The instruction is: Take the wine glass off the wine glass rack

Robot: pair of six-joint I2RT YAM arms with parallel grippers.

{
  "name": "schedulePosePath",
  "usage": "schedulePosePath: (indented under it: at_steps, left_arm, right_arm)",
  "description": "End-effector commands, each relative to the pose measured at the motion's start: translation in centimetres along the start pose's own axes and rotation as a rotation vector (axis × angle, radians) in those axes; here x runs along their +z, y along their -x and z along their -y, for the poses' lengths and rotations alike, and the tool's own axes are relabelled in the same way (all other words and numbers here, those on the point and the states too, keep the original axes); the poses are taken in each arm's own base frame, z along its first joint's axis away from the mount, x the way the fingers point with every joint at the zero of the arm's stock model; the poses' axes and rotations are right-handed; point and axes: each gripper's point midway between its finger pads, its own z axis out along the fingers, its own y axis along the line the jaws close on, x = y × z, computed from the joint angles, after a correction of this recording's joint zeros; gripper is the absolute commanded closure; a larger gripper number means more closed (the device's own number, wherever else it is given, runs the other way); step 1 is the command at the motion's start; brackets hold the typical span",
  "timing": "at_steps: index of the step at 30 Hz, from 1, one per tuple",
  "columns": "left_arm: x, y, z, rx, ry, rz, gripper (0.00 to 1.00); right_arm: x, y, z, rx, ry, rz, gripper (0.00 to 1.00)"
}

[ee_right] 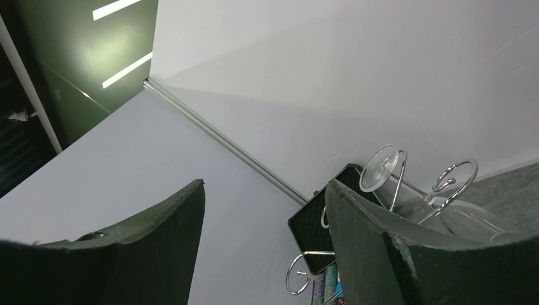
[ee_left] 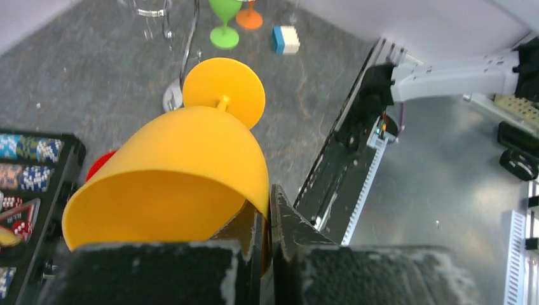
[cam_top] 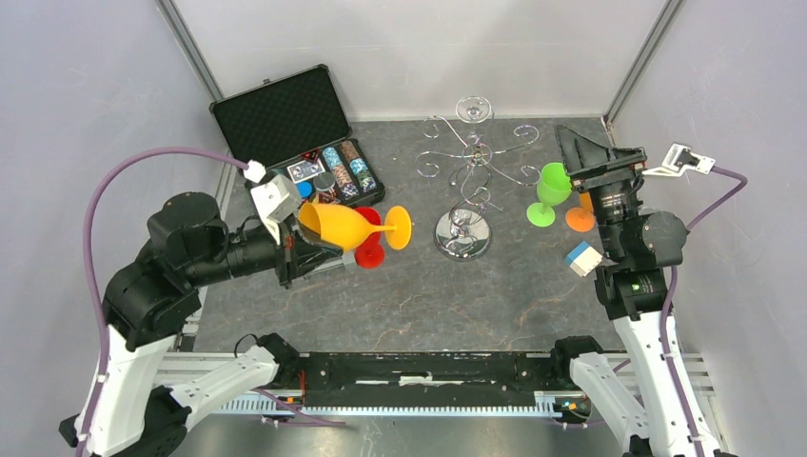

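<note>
The chrome wine glass rack (cam_top: pixel 462 233) stands mid-table on its round mirror base. A clear wine glass (cam_top: pixel 473 109) hangs upside down from a back hook, and its foot (ee_right: pixel 381 166) shows in the right wrist view. My left gripper (cam_top: pixel 290 243) is shut on the rim of a yellow wine glass (cam_top: pixel 343 226), held on its side left of the rack, foot toward it. In the left wrist view the jaws (ee_left: pixel 268 197) pinch the yellow wall (ee_left: pixel 191 165). My right gripper (cam_top: pixel 582 157) stands open and empty right of the rack, fingers (ee_right: pixel 356 235) pointing up.
A green glass (cam_top: pixel 550 190) and an orange glass (cam_top: pixel 580 217) stand upright just below the right gripper. A blue-and-white block (cam_top: pixel 582 258) lies by the right arm. A red glass (cam_top: pixel 369 249) sits under the yellow one. An open black case (cam_top: pixel 285 114) with poker chips is back left.
</note>
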Motion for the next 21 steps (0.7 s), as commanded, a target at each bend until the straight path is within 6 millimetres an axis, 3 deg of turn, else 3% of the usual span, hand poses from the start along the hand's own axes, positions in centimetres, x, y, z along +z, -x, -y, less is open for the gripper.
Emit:
schedulePosePath:
  at_steps: [1, 13, 21]
  left_arm:
    - [-0.1, -4.2, -1.7, -0.008, 0.069, -0.189, 0.98]
    - [2.7, -10.5, -5.3, -0.139, 0.186, -0.493, 0.98]
    - [3.6, -15.1, -8.0, -0.245, 0.385, -0.666, 0.98]
  right_arm:
    - [-0.2, 1.6, -1.1, -0.045, 0.020, 0.060, 0.26]
    - [0.3, 0.7, 0.8, -0.049, -0.039, 0.034, 0.27]
    - [0.6, 0.2, 1.5, -0.042, -0.053, 0.013, 0.28]
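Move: The left hand holds the yellow glass by its bowl; open table for it lies some 12 cm ahead, 3 cm to the right and 40 cm below. The red glass stands about 18 cm ahead of the hand and 4 cm right, 34 cm down; the grey bolt lies 16 cm ahead, 6 cm left, 40 cm below. From the right hand that open spot is roughly 40 cm left, 5 cm back and 47 cm below. Downward goes the left hand, about 15 cm, easing some 4 cm forward and slightly left as it sinks towards the table by the red glass. The wrist tips the fingers down by roughly 40 degrees, swinging the yellow glass's foot towards the table, while the nearly shut fingers keep their pinch on the bowl's wall. ##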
